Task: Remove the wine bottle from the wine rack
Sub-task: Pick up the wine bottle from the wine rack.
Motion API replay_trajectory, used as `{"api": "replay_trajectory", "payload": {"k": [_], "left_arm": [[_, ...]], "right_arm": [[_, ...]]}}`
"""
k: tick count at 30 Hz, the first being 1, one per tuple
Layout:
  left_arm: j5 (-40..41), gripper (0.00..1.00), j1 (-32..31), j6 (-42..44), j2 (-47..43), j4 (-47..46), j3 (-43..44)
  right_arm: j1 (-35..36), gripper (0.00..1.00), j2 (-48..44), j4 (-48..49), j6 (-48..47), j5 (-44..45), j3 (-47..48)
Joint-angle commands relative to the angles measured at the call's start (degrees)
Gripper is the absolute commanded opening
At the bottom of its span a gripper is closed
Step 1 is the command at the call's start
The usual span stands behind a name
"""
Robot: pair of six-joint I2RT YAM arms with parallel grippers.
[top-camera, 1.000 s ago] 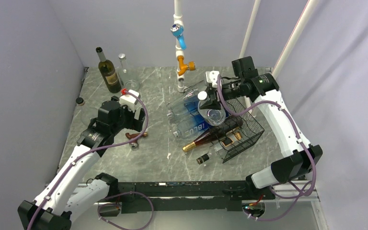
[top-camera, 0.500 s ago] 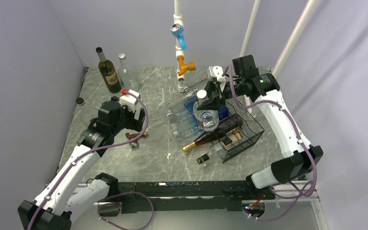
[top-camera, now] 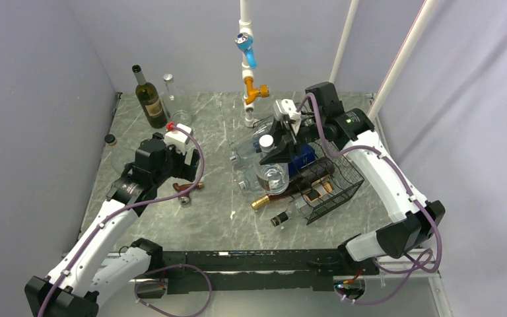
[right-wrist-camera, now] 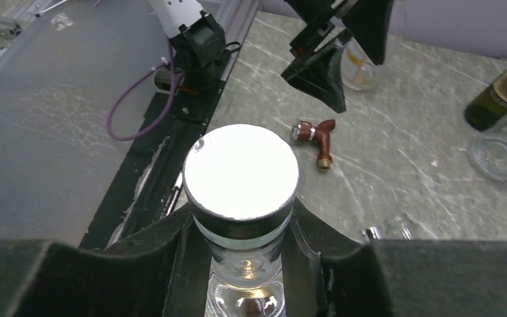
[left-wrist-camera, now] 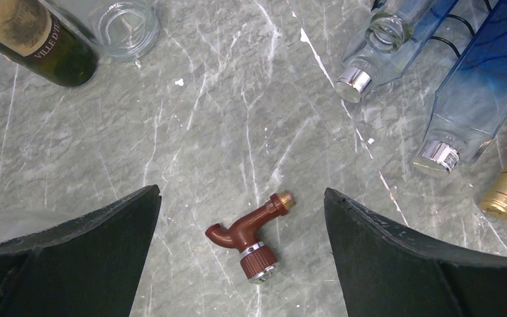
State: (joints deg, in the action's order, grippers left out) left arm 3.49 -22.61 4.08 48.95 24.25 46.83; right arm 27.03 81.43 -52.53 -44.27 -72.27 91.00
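Note:
My right gripper (top-camera: 275,150) is shut on the neck of a clear glass wine bottle (top-camera: 271,177) with a white cap. It holds the bottle raised over the left end of the black wire-mesh wine rack (top-camera: 340,183). In the right wrist view the cap (right-wrist-camera: 241,172) fills the centre, and the gripper (right-wrist-camera: 241,231) clamps the neck just below it. Blue, clear and dark gold-foiled bottles still lie in the rack. My left gripper (top-camera: 186,173) hangs open over a brown tap (left-wrist-camera: 251,231), and the gripper (left-wrist-camera: 241,191) holds nothing.
A green bottle (top-camera: 148,98) and a capped clear glass bottle (top-camera: 182,117) stand at the back left. A white pipe (top-camera: 246,39) with blue and orange taps rises at the back centre. A dark-capped bottle (top-camera: 281,218) lies in the near end of the rack, its neck sticking out.
My right gripper has carried the clear bottle left and toward the near side, away from the rack's back corner. The left arm has not moved.

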Motion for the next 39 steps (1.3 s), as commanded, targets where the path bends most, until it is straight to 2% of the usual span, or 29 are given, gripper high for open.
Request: {"api": "replay_trajectory", "payload": {"k": [1, 11, 17, 26, 31, 39], "left_arm": [[1.03, 1.0, 0.45, 1.19, -0.09, -2.58, -0.42], [1.19, 0.99, 0.77, 1.37, 0.09, -2.8, -0.51], [1.23, 0.99, 0.98, 1.46, 0.44, -2.82, -0.6], [1.13, 1.0, 1.17, 1.49, 0.53, -2.85, -0.6], [1.3, 1.0, 1.23, 1.55, 0.37, -2.87, -0.68], [2.7, 0.99, 3.8, -1.06, 0.08, -3.29, -0.77]], "right_arm": [[2.79, 0.0, -2.07, 9.63, 3.67, -6.36, 0.21], [12.92, 0.0, 2.34, 9.37, 3.04, -1.74, 1.42], [21.12, 0.0, 8.18, 4.79, -1.2, 3.75, 6.78], [34.46, 0.0, 19.03, -1.85, -6.75, 16.77, 18.04], [37.78, 0.0, 22.74, -2.42, -6.92, 19.47, 20.31], [39.96, 0.0, 22.82, -1.48, -6.92, 21.19, 17.64]]}}
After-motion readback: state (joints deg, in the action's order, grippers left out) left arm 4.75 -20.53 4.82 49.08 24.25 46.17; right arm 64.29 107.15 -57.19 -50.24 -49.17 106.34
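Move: Down at the front of the table, about 8 cm back, 15 cm left and 34 cm below the right hand, is the open spot to which the already lifted clear wine bottle is being taken. The brown tap lies some 7 cm ahead and 27 cm left of this hand. In the rack, the blue bottle is about 9 cm straight ahead, the gold-necked bottle 6 cm ahead and 6 cm right. From the left hand the spot is roughly 15 cm back, 12 cm right and 21 cm down. Swinging the clear wine bottle clear of the rack by its neck, the right hand goes some 16 cm left while drawing back about 11 cm and sinking 12 cm towards the open table, the last bit almost straight down. The wrist turns about 25 degrees counter-clockwise and rolls its left side down some 20; the fingers keep their hold just under the cap. ##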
